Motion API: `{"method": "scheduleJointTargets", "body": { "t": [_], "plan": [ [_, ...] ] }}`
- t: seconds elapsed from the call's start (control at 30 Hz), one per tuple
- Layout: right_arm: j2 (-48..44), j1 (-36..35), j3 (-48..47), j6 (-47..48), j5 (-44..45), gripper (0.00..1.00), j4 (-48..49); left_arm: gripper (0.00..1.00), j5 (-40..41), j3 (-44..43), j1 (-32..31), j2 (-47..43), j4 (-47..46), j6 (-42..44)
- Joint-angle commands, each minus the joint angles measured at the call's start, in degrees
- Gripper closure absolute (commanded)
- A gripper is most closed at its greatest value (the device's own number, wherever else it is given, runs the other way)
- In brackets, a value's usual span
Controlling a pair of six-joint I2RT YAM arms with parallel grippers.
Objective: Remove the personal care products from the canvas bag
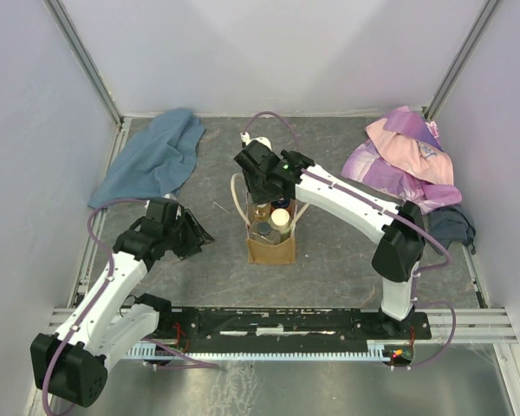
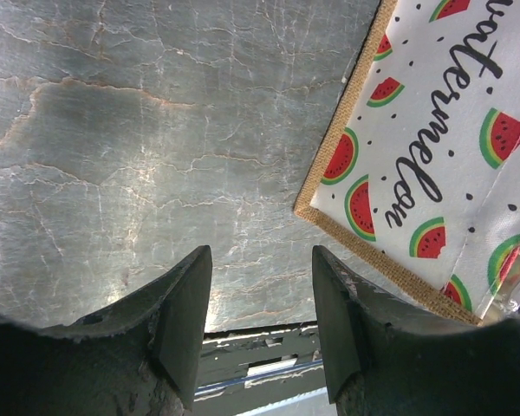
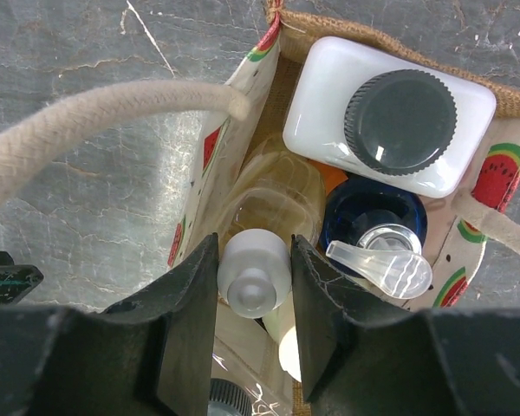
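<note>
The canvas bag [image 1: 271, 250] stands mid-table, its watermelon-print wall [image 3: 215, 156] and cream rope handle [image 3: 95, 121] visible in the right wrist view. Inside are several personal care products: a white rectangular bottle [image 3: 325, 95] with a dark cap, a blue bottle [image 3: 355, 217] with a clear nozzle top, and a clear amber bottle with a pale cap [image 3: 253, 273]. My right gripper [image 3: 253, 279] reaches into the bag from above, both jaws pressed against that pale cap. My left gripper [image 2: 262, 295] hangs open over bare table, left of the bag's printed side [image 2: 433, 156].
A blue cloth [image 1: 156, 160] lies at the back left and a pink-purple cloth [image 1: 403, 156] at the back right, with a dark bundle [image 1: 451, 227] below it. A small white part of the arm sits just behind the right wrist. Metal rails border the table.
</note>
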State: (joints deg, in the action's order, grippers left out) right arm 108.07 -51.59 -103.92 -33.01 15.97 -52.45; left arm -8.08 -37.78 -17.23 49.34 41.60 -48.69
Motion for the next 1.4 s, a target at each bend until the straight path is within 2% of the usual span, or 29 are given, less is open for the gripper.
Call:
{"method": "scheduleJointTargets", "body": {
  "t": [0.0, 0.43, 0.8, 1.07, 1.37],
  "plan": [
    [-3.0, 0.2, -3.5, -0.4, 0.9, 0.77, -2.4, 0.43, -1.2, 0.6, -0.2, -0.4, -2.1, -2.0],
    [-1.8, 0.2, -20.6, 3.3, 3.9, 0.77, -9.3, 0.44, -1.5, 2.4, -0.2, -2.5, -2.1, -2.9],
    [1.9, 0.3, -37.3, 8.0, 8.3, 0.72, -15.5, 0.44, -1.2, 2.0, -0.2, -2.2, -1.9, -2.6],
    [1.8, 1.9, -42.0, 10.6, 10.2, 0.69, -15.3, 0.44, -0.8, 2.2, -0.2, -2.6, -1.1, -2.6],
    [-1.1, 6.8, -41.4, 12.4, 10.1, 0.69, -12.4, 0.44, -0.7, 2.4, -0.2, -2.6, -1.0, -2.7]
  ]
}}
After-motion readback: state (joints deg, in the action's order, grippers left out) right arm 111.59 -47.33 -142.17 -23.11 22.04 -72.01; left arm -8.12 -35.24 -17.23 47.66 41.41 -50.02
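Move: Your right fingers already grip the white cap of the clear amber bottle, its body hanging about 8 cm below them in the canvas bag. The white bottle stands about 5 cm ahead and 3 cm right, the blue bottle about 5 cm right and level, the cream-lidded jar 4 cm back and 5 cm right, their middles all 8 to 9 cm down. From the left hand the amber bottle lies some 11 cm ahead, 12 cm right, at roughly the same height. Draw the clear amber bottle up out of the canvas bag with the right hand, keeping the pinch on its cap: lift about 16 cm, nearly straight up past the white and blue bottles, tipping the fingers some 15 degrees up and outward as you rise. Near the top, ease the lift and carry it forward and to the right, a few centimetres each way. ##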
